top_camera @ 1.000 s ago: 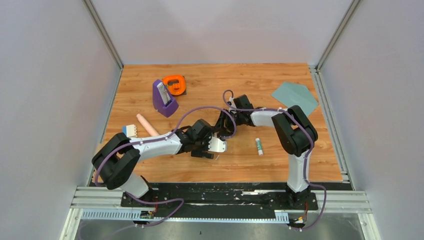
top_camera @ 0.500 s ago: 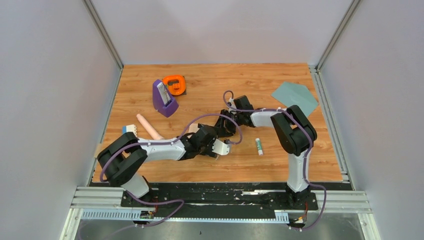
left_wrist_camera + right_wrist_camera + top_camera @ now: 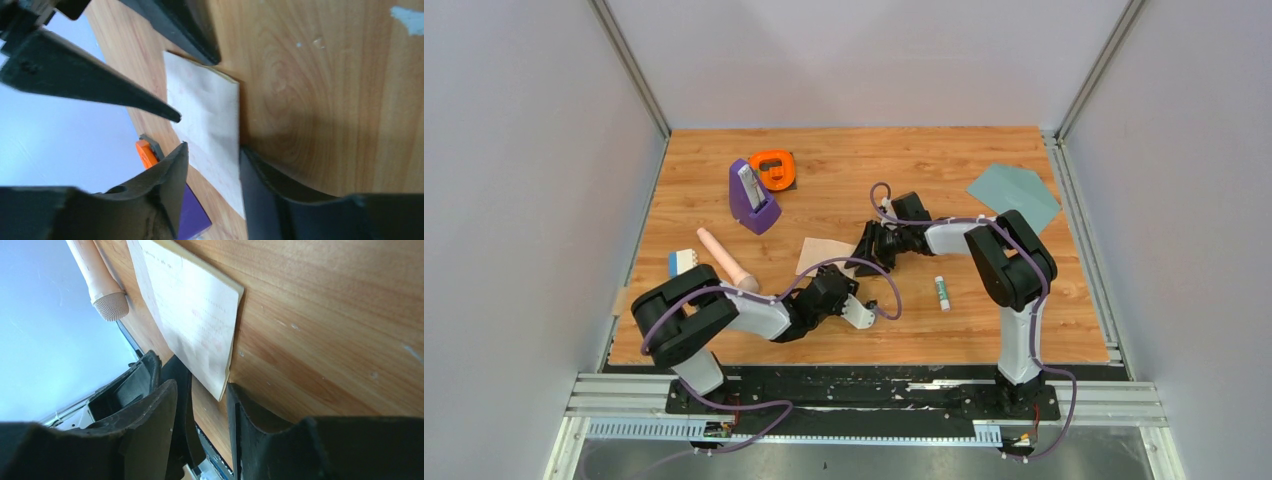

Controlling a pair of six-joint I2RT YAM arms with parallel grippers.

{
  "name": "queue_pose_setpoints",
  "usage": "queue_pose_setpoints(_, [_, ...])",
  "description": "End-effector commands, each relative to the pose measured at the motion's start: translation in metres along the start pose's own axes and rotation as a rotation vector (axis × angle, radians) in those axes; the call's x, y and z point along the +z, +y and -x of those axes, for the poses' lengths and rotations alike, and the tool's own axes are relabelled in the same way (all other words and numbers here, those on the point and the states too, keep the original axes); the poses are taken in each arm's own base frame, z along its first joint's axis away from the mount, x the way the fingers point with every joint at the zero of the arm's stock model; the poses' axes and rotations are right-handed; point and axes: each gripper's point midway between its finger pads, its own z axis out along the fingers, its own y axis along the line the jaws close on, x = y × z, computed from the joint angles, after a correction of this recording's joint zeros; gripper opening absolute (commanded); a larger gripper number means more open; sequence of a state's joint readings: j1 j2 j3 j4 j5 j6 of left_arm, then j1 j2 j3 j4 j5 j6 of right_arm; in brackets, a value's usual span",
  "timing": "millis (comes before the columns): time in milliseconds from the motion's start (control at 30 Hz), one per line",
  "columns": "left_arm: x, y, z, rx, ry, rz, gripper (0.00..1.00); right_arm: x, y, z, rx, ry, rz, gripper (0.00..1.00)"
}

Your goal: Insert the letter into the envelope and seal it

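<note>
The letter (image 3: 824, 255) is a pale beige sheet lying flat on the wooden table near the middle. My left gripper (image 3: 846, 283) sits low at its near edge, and in the left wrist view the letter (image 3: 207, 115) runs between the parted fingers (image 3: 170, 170), untouched. My right gripper (image 3: 865, 262) is at the sheet's right corner. In the right wrist view the letter's (image 3: 195, 310) corner points into the gap beside one finger (image 3: 245, 415), jaws apart. The grey-teal envelope (image 3: 1014, 195) lies far right, away from both grippers.
A glue stick (image 3: 942, 292) lies right of the grippers. A pink cylinder (image 3: 724, 258) and a small blue-and-white block (image 3: 683, 262) lie to the left. A purple holder (image 3: 752, 197) and an orange tape dispenser (image 3: 774, 168) stand at the back left.
My left arm has drawn back toward the near edge, uncovering the letter, and its jaws have narrowed. The right gripper has stayed at the letter's right corner.
</note>
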State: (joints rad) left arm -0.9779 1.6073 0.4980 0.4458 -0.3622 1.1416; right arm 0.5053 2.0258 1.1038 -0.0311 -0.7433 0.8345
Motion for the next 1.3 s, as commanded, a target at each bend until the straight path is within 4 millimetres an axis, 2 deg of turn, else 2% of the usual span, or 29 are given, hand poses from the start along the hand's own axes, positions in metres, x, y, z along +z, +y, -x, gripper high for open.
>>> queue_pose_setpoints(0, [0.009, -0.001, 0.002, 0.041, 0.000, 0.038, 0.45, 0.004, -0.020, -0.008, 0.024, 0.009, -0.048, 0.43])
queue_pose_setpoints(67, [0.010, 0.003, 0.000, 0.030, 0.016, 0.055, 0.28, -0.001, -0.017, -0.007, 0.012, 0.004, -0.043, 0.44])
queue_pose_setpoints(100, [0.009, 0.007, -0.001, 0.019, 0.027, 0.072, 0.15, -0.005, -0.013, -0.006, 0.002, -0.004, -0.039, 0.45])
queue_pose_setpoints(167, [0.004, 0.019, -0.001, -0.005, 0.031, 0.107, 0.01, -0.015, -0.008, -0.004, -0.023, -0.026, -0.041, 0.46])
queue_pose_setpoints(200, [0.002, 0.021, -0.002, -0.011, 0.035, 0.108, 0.00, -0.022, -0.004, -0.002, -0.039, -0.040, -0.040, 0.47])
queue_pose_setpoints(233, [-0.004, 0.032, 0.001, -0.038, 0.023, 0.132, 0.00, -0.029, 0.000, 0.000, -0.056, -0.056, -0.037, 0.48])
queue_pose_setpoints(267, [-0.006, 0.031, 0.000, -0.042, 0.028, 0.114, 0.00, -0.037, 0.005, 0.002, -0.072, -0.072, -0.033, 0.49])
queue_pose_setpoints(300, [-0.012, 0.047, 0.005, -0.097, 0.007, 0.145, 0.00, -0.046, 0.009, 0.003, -0.088, -0.091, -0.030, 0.50])
queue_pose_setpoints(333, [-0.014, 0.041, 0.005, -0.133, 0.006, 0.102, 0.00, -0.054, 0.012, 0.005, -0.101, -0.113, -0.027, 0.52])
queue_pose_setpoints(400, [-0.025, 0.053, 0.013, -0.216, -0.029, 0.076, 0.00, -0.074, 0.021, 0.009, -0.137, -0.162, -0.018, 0.56])
queue_pose_setpoints(433, [-0.034, 0.063, 0.017, -0.244, -0.042, 0.062, 0.00, -0.083, 0.025, 0.009, -0.158, -0.181, -0.015, 0.59])
queue_pose_setpoints(567, [-0.061, 0.082, 0.028, -0.409, -0.113, -0.034, 0.00, -0.119, 0.043, 0.010, -0.270, -0.262, -0.009, 0.69])
queue_pose_setpoints(600, [-0.070, 0.098, 0.034, -0.475, -0.163, -0.036, 0.00, -0.131, 0.050, 0.007, -0.307, -0.286, -0.005, 0.71])
queue_pose_setpoints(633, [-0.075, 0.091, 0.031, -0.491, -0.157, -0.087, 0.00, -0.140, 0.055, 0.007, -0.338, -0.309, -0.003, 0.73])
queue_pose_setpoints(667, [-0.085, 0.105, 0.037, -0.548, -0.218, -0.098, 0.00, -0.149, 0.059, 0.005, -0.362, -0.325, -0.004, 0.75])
queue_pose_setpoints(700, [-0.093, 0.098, 0.037, -0.565, -0.225, -0.160, 0.00, -0.158, 0.063, 0.002, -0.386, -0.340, -0.002, 0.76])
queue_pose_setpoints(733, [-0.105, 0.112, 0.045, -0.617, -0.301, -0.179, 0.00, -0.166, 0.068, -0.001, -0.417, -0.353, 0.005, 0.78])
queue_pose_setpoints(767, [-0.115, 0.104, 0.050, -0.649, -0.334, -0.258, 0.00, -0.173, 0.073, -0.006, -0.456, -0.362, 0.011, 0.80])
queue_pose_setpoints(833, [-0.135, 0.109, 0.061, -0.678, -0.390, -0.336, 0.00, -0.191, 0.090, -0.017, -0.540, -0.392, 0.039, 0.95])
queue_pose_setpoints(867, [-0.145, 0.110, 0.064, -0.683, -0.401, -0.374, 0.00, -0.198, 0.096, -0.021, -0.577, -0.410, 0.045, 0.99])
queue_pose_setpoints(900, [-0.152, 0.115, 0.072, -0.690, -0.442, -0.398, 0.00, -0.206, 0.102, -0.025, -0.618, -0.430, 0.053, 1.00])
queue_pose_setpoints(933, [-0.157, 0.111, 0.073, -0.695, -0.444, -0.435, 0.00, -0.212, 0.108, -0.029, -0.662, -0.448, 0.061, 1.00])
queue_pose_setpoints(1033, [-0.169, 0.114, 0.083, -0.714, -0.482, -0.493, 0.00, -0.224, 0.122, -0.038, -0.807, -0.496, 0.082, 1.00])
queue_pose_setpoints(1133, [-0.174, 0.113, 0.084, -0.715, -0.479, -0.525, 0.00, -0.220, 0.132, -0.049, -0.993, -0.513, 0.103, 1.00])
queue_pose_setpoints(1267, [-0.177, 0.111, 0.085, -0.703, -0.483, -0.552, 0.00, -0.215, 0.147, -0.081, -1.354, -0.485, 0.256, 1.00])
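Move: The folded letter lies almost flat with its middle about 4 cm ahead of the left hand and 2 cm below it; the half-open left fingers sit at the middle of its near edge. From the right hand, at its near right corner, the letter's middle is some 5 cm to the left, 3 cm ahead and 2 cm down. The pink microphone is roughly 21 cm left of the left hand and 4 cm ahead; the glue stick is about 18 cm right of the right hand and 5 cm back. The letter's near edge is pinched by the left fingers, which dip about 1 cm as they shut on it; the left hand then carries it up some 20 cm and draws back about 8 cm, tipping its fingers further down. The right hand leaves the letter's corner, opening wide as it rises over 20 cm and backs off some 10 cm to the right, its fingers swinging from down towards forward. ##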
